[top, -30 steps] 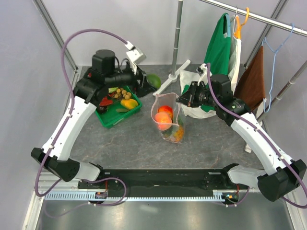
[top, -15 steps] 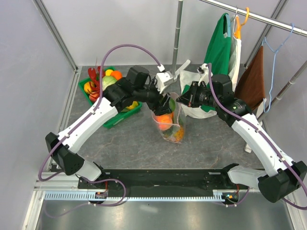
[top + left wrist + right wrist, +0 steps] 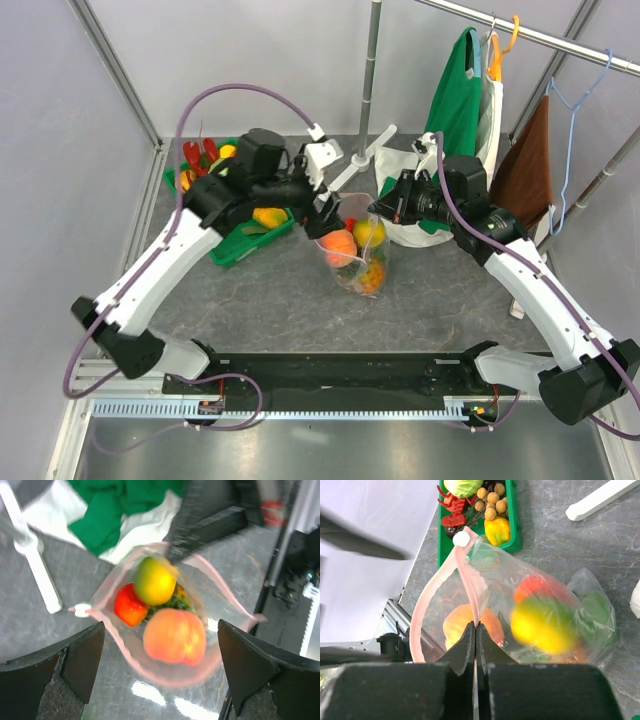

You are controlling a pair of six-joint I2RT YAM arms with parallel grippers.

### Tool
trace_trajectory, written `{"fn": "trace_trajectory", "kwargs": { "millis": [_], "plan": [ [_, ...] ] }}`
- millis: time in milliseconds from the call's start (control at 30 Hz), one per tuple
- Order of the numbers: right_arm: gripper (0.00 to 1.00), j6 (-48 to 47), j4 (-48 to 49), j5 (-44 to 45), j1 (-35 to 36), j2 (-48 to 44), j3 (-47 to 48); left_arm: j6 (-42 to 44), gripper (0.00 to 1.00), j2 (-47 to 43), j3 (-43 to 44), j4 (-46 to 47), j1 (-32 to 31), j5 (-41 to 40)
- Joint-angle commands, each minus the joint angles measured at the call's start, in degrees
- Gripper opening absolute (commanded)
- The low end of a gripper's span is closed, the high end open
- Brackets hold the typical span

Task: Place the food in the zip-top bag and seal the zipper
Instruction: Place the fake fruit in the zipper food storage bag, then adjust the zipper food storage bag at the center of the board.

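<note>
The zip-top bag [image 3: 357,262] stands open on the table, its pink zipper [image 3: 431,594] forming the mouth. My right gripper [image 3: 384,209] is shut on the zipper strip at the bag's far rim, as the right wrist view [image 3: 476,628] shows. My left gripper [image 3: 322,218] is open and empty just above the mouth; in its wrist view [image 3: 162,672] the jaws stand wide apart. A yellow-green fruit [image 3: 155,581], blurred, is dropping into the bag beside a peach [image 3: 175,636] and a red piece [image 3: 129,605]. Green and orange pieces lie deeper in the bag.
A green tray [image 3: 228,250] with more toy food stands left of the bag, partly under my left arm; it also shows in the right wrist view [image 3: 516,525]. Behind the bag are a white rack foot [image 3: 366,155] and green-and-white cloth [image 3: 452,100] on a garment rail.
My left arm swung from the tray to the bag with the yellow-green fruit, opened and pulled slightly back left. The fruit now falls into the bag. My right gripper kept its hold.
</note>
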Motion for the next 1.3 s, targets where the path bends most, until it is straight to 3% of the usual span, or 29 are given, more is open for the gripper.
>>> {"fn": "trace_trajectory", "kwargs": {
  "millis": [0, 67, 133, 167, 267, 533, 733, 833, 867, 933, 1067, 1167, 1267],
  "plan": [
    [0.00, -1.5, 1.9, -2.1, 0.0, -0.9, 0.2, 14.5, 1.00, -7.1, -1.4, -4.6, 2.1, 12.5],
    [0.00, -1.9, 1.8, -2.5, -0.2, -0.8, 0.2, 20.7, 0.99, -7.3, -0.9, -11.0, 3.2, 17.8],
    [0.00, -2.3, 1.8, -2.7, -0.1, -0.9, 0.1, 33.1, 0.97, -7.8, -1.0, -19.2, 3.4, 20.5],
    [0.00, -2.4, 1.9, -2.7, -0.1, -1.1, 0.1, 39.1, 0.96, -8.4, -2.1, -20.5, 3.4, 20.5],
    [0.00, -2.5, 1.9, -3.4, -0.1, -0.9, 0.1, 45.5, 0.94, -9.7, -5.4, -21.1, 3.2, 18.5],
    [0.00, -2.7, 2.2, -5.0, -0.1, -0.2, 0.6, 51.4, 0.88, -6.8, -7.9, -16.6, 2.5, 15.5],
    [0.00, -3.7, 2.1, -6.3, -0.1, -0.1, 0.7, 56.3, 0.68, -6.5, -13.0, -11.5, -0.7, 9.3],
    [0.00, -4.1, 2.2, -7.4, -0.2, 0.4, 0.7, 55.7, 0.43, -6.3, -12.9, -10.5, -2.6, 7.4],
    [0.00, -4.2, 2.1, -7.9, -0.1, 0.6, 0.9, 55.2, 0.20, -6.2, -12.6, -10.5, -4.1, 6.9],
    [0.00, -4.7, 2.2, -8.5, 0.0, 1.2, 1.3, 51.6, 0.04, -6.0, -10.1, -10.1, -5.7, 5.5],
    [0.00, -6.6, 1.9, -10.1, 0.0, 2.9, 5.3, 37.7, 0.02, -5.2, -1.0, -6.6, -7.4, 7.6],
    [0.00, -7.7, 1.9, -10.3, 0.2, 4.2, 6.8, 33.4, 0.02, -4.2, -2.2, -5.6, -9.0, 2.9],
    [0.00, -8.7, 1.6, -11.1, 0.2, 4.5, 6.7, 27.6, 0.02, -5.2, -5.1, -4.0, -10.5, 4.5]
  ]
}}
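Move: The near-left rim of the zip-top bag's open mouth, my left hand's next grip, lies about 6 cm back, 3 cm left and 8 cm below my wide-open left fingers. The peach inside is some 7 cm back, 2 cm right and 11 cm down from them; the yellow mango is about 4 cm back, 7 cm right and 10 cm down. From my right hand, shut on the far rim, that near rim lies roughly 12 cm left, 6 cm back and 7 cm down. I draw my left hand back and a little left off the mouth, hop up slightly, then sink about 11 cm, turning the wrist some 40 degrees clockwise, and shut the fingers to pinch the near-left rim. Holding it, I lift about 6 cm and carry it some 4 cm right, while my right hand keeps its pinch and eases about 2 cm left. ##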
